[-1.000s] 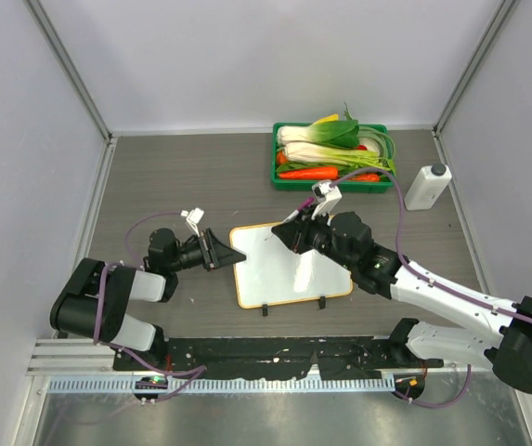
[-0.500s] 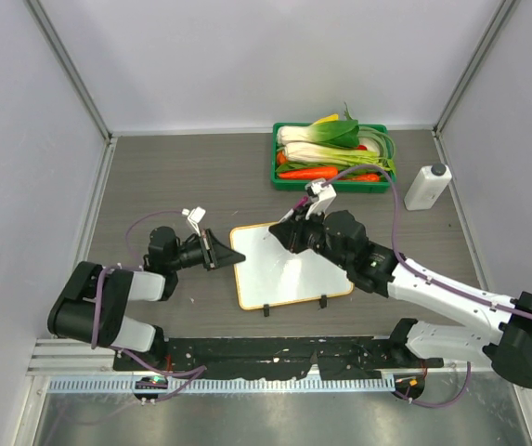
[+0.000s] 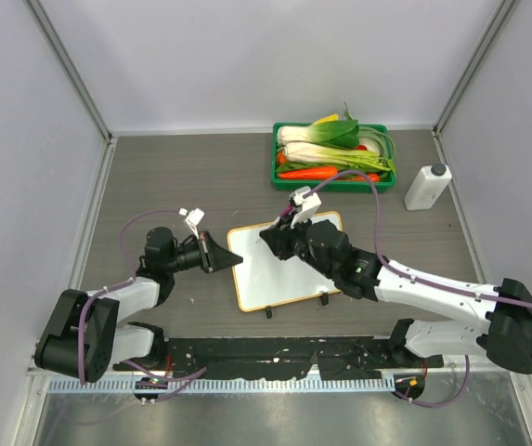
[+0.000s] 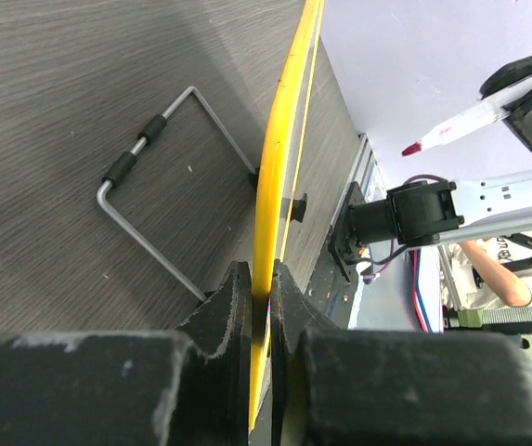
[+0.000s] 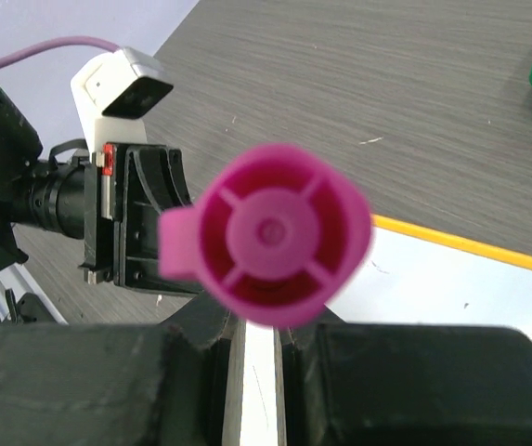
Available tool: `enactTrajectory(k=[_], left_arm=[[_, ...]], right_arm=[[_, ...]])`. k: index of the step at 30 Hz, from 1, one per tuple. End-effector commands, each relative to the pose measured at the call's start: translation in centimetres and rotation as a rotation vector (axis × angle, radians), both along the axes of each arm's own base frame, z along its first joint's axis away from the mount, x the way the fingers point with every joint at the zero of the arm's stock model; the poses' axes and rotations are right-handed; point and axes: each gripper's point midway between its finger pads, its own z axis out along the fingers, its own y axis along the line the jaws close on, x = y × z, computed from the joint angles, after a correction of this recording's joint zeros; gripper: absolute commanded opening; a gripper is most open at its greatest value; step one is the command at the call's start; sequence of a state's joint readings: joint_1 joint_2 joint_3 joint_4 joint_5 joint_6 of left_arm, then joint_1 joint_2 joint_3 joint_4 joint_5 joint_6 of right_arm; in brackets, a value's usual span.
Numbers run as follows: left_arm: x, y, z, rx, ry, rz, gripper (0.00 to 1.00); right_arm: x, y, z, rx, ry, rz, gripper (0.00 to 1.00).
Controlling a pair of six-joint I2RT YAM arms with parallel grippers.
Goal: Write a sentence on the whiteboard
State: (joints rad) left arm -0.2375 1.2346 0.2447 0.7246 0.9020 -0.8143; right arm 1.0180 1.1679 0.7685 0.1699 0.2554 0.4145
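The whiteboard (image 3: pixel 289 274) lies in the middle of the table, white with a thin orange rim (image 4: pixel 279 177). No sentence shows on its face. My left gripper (image 3: pixel 232 261) is shut on the board's left edge; in the left wrist view both jaws pinch the rim (image 4: pixel 258 283). My right gripper (image 3: pixel 269 238) hovers over the board's top left corner, shut on a pink marker whose round end cap (image 5: pixel 270 246) fills the right wrist view. The marker's pink tip (image 4: pixel 412 147) points sideways, above the board (image 5: pixel 451 288).
A bent wire stand (image 4: pixel 149 181) with black sleeves lies on the table under the board's raised edge. A green tray (image 3: pixel 330 185) of vegetables sits at the back right. A white bottle (image 3: pixel 427 186) stands to its right. Grey walls enclose the table.
My left gripper has closed onto the board's left edge and the board has shifted a little. My right arm has carried the marker left, toward the board's top left corner.
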Motion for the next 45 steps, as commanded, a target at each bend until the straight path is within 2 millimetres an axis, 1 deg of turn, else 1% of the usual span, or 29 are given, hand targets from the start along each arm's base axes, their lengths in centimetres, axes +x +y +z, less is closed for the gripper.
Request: enactTrajectory(k=[1,6,8,9,13,18,25,31,36,45], left_arm=[[0.4,0.6,-1.9,0.064,0.039,0.039,0.00],[0.5,0.5,-2.1,0.064,0.046,0.036,0.00],[0.5,0.5,-2.1,0.064,0.046,0.037,0.00],[0.5,0.5,-2.2,0.065,0.048,0.037,0.00],[0.6,0.5,-2.3,0.062,0.054,0.035,0.00],[0.7,0.3,-2.4,0.055,0.060,0.025,0.00],[0.8,0.3,-2.4,0.055,0.061,0.025,0.00],[0.7,0.3,-2.5,0.055,0.064,0.024,0.00],[0.8,0.3,-2.4,0.052,0.061,0.021,0.00],[0.7,0.2,-2.5,0.050,0.063,0.014,0.00]], right_arm=[[1.1,0.8,2.3,0.054,-0.076,-0.045,0.02],[1.6,1.2,2.0,0.049,-0.077,-0.071,0.01],[1.8,1.2,1.6,0.043,-0.072,-0.088,0.01],[2.1,1.1,1.7,0.048,-0.068,-0.107,0.02],[2.6,1.6,1.6,0.050,-0.057,-0.129,0.01],[3.0,2.1,1.1,0.049,-0.056,-0.139,0.02],[3.1,2.7,-0.1,0.036,-0.044,-0.138,0.01],[3.4,3.0,-0.3,0.044,-0.041,-0.144,0.02],[3.4,2.8,-1.2,0.025,-0.024,-0.150,0.01],[2.6,2.6,-3.3,-0.010,0.026,-0.128,0.01]])
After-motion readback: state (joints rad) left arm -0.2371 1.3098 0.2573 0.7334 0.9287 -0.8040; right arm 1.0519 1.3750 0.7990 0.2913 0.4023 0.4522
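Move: My right hand holds the marker. The upper-left part of the whiteboard, where I take it, lies about 3 cm ahead, 4 cm left and 7 cm below. From that hand the board's middle is some 2 cm back, 5 cm right and 11 cm down, and my left gripper, pinching the left edge, is 1 cm back, 7 cm left and 10 cm down. From my left hand the writing spot is about 3 cm ahead, 4 cm right and 3 cm up. I lower the marker towards the upper left of the board with my right hand, sinking nearly 4 cm while easing about 2.5 cm forward and as much left, then slowing almost to a standstill. The wrist turns a little clockwise and the fingers keep the marker. My left hand keeps its pinch on the board's left edge, settling about 1 cm. ##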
